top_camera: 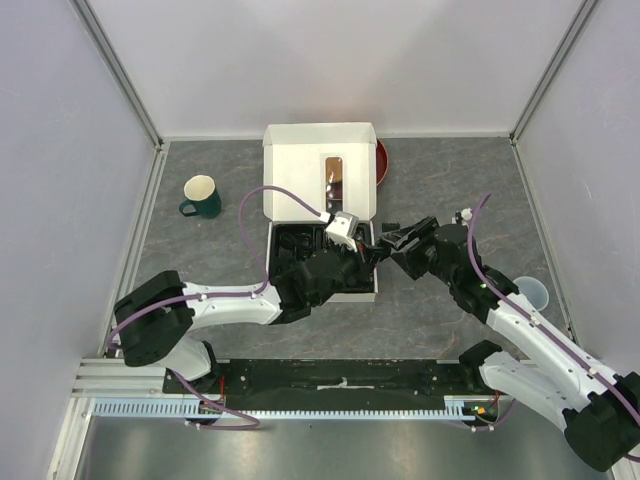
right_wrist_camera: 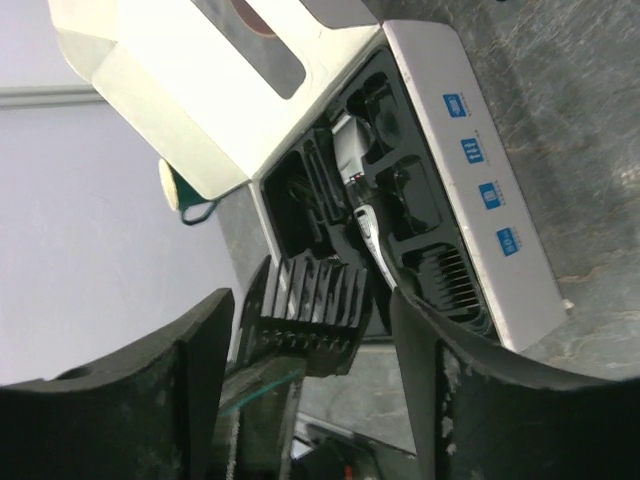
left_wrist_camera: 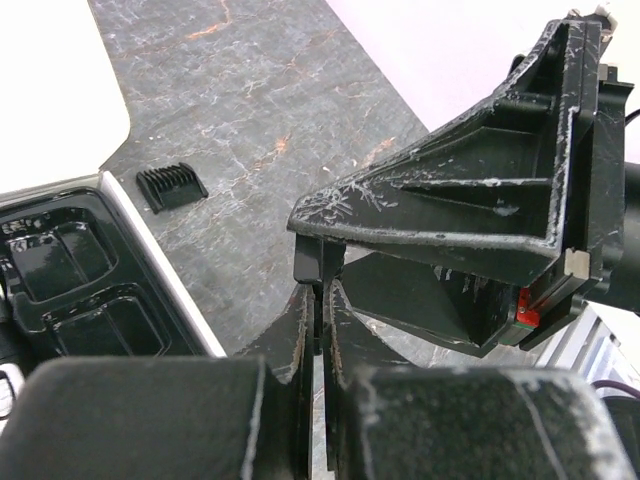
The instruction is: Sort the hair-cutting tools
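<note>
A black comb guard (right_wrist_camera: 310, 305) is pinched by its lower edge in my left gripper (left_wrist_camera: 322, 290), which is shut on it just right of the box's tray. My right gripper (right_wrist_camera: 312, 300) stands open around the same guard, with a gap on each side of it. In the top view the two grippers meet at the tray's right edge, left (top_camera: 368, 255) and right (top_camera: 397, 240). Another comb guard (left_wrist_camera: 172, 186) lies flat on the table beside the box. A further comb guard (right_wrist_camera: 440, 280) sits in a slot of the black tray (right_wrist_camera: 330, 215).
The white box (top_camera: 320, 150) stands in the middle with its lid folded back. A green mug (top_camera: 203, 197) is at the back left and a clear cup (top_camera: 530, 292) at the right. A red dish (top_camera: 382, 160) shows behind the box.
</note>
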Available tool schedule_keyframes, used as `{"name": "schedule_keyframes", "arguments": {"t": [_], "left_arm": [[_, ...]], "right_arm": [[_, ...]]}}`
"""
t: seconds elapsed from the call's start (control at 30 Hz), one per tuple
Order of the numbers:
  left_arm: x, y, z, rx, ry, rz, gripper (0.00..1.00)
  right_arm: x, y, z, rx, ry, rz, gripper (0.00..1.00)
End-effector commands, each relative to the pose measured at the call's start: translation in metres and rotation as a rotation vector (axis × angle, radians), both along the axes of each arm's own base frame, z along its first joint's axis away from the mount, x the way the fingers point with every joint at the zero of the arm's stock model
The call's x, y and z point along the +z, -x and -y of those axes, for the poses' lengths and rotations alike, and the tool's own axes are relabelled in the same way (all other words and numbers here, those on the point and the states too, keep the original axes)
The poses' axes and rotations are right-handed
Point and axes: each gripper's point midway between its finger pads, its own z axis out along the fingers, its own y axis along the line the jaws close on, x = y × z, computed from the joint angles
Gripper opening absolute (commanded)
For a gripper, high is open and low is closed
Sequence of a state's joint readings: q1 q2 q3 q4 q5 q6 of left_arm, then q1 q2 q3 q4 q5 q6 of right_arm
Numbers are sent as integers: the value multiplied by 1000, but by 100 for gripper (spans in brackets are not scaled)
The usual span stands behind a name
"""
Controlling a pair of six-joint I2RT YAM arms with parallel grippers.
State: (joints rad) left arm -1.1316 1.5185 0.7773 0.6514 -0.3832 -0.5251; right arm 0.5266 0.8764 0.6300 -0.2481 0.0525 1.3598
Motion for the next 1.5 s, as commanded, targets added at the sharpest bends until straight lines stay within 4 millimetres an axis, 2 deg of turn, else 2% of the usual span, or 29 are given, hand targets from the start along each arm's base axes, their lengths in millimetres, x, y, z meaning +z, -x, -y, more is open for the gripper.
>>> {"name": "schedule_keyframes", "arguments": {"t": [0.0,0.07,0.1,0.17,0.2,0.23,0.27,0.3,0.37,0.4,0.47,0.5,0.53,0.7,0.77,0.8,0.83,0.9,0.93,1.03,1.17,1.3,1.47], "left_arm": [[39,-6,-8,8,-5,73,2],[43,-7,-12,-13,-2,67,2],[38,-6,-15,-23,-21,52,2],[35,-8,-20,-56,-15,26,2],[26,-8,-23,-74,-35,-2,2],[23,-18,-31,-63,-29,-35,2],[23,-14,-32,-106,-19,-51,2],[18,-24,-43,-95,-21,-71,2],[17,-24,-52,-115,-5,-108,2],[13,-32,-63,-89,-10,-127,2],[5,-30,-72,-103,-24,-181,2],[9,-36,-79,-90,-21,-190,2],[1,-35,-85,-85,-43,-234,2],[4,-39,-101,-99,-50,-318,2],[5,-36,-102,-124,-70,-361,2],[7,-40,-103,-132,-74,-360,2],[-4,-35,-102,-166,-101,-409,2],[-6,-37,-102,-184,-122,-453,2],[-15,-36,-98,-213,-131,-491,2],[-15,-35,-86,-291,-129,-518,2],[-39,-40,-70,-333,-140,-640,2],[-64,-43,-65,-327,-160,-726,2],[-77,-46,-62,-331,-171,-760,2]], "right_arm": [[11,-3,-2,33,46,43,77],[11,-6,0,31,71,54,95],[10,-7,3,24,97,62,98],[13,-9,4,34,129,79,98],[10,-9,7,38,165,76,98],[12,-10,9,36,184,77,98],[12,-10,11,38,203,77,98],[8,-9,16,32,235,69,98],[7,-8,22,29,280,75,98],[4,-7,26,22,301,71,98],[3,-4,35,4,331,81,98],[1,-3,37,0,338,80,98],[-5,-1,41,-6,350,74,98],[-13,4,46,-8,363,71,98],[-14,5,42,34,390,83,98],[-4,1,41,47,404,109,98],[-2,-1,40,65,426,117,98],[2,-4,41,97,488,149,98],[-1,-6,44,91,514,146,98],[-6,-11,53,67,572,144,98],[-8,-10,49,92,562,153,98],[-13,-6,54,81,571,149,98],[-12,-3,55,71,558,158,98]]}}
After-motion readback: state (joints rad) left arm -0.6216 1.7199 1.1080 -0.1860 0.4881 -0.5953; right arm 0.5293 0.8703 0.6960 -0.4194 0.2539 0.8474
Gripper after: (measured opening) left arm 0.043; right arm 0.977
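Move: The left gripper already has the comb guard pinched, between the right gripper's fingers. The middle empty slot in the box's right-hand column lies some 5 cm ahead of the left hand, 2 cm to its left and 17 cm below; the clipper is 5 cm farther left than that slot. The loose guard on the table is about 12 cm ahead and 5 cm right. From the right hand that slot is 5 cm ahead, 3 cm left, 16 cm down. Open the right gripper fully to let go of the comb guard, roll its left side down about 30 degrees and back it some 5 cm rightward. Keeping the left pinch, swing the guard left about 11 cm and 5 cm forward over the tray, then ease back right a little while lowering it towards the slots, fingers tipping steeply down. ##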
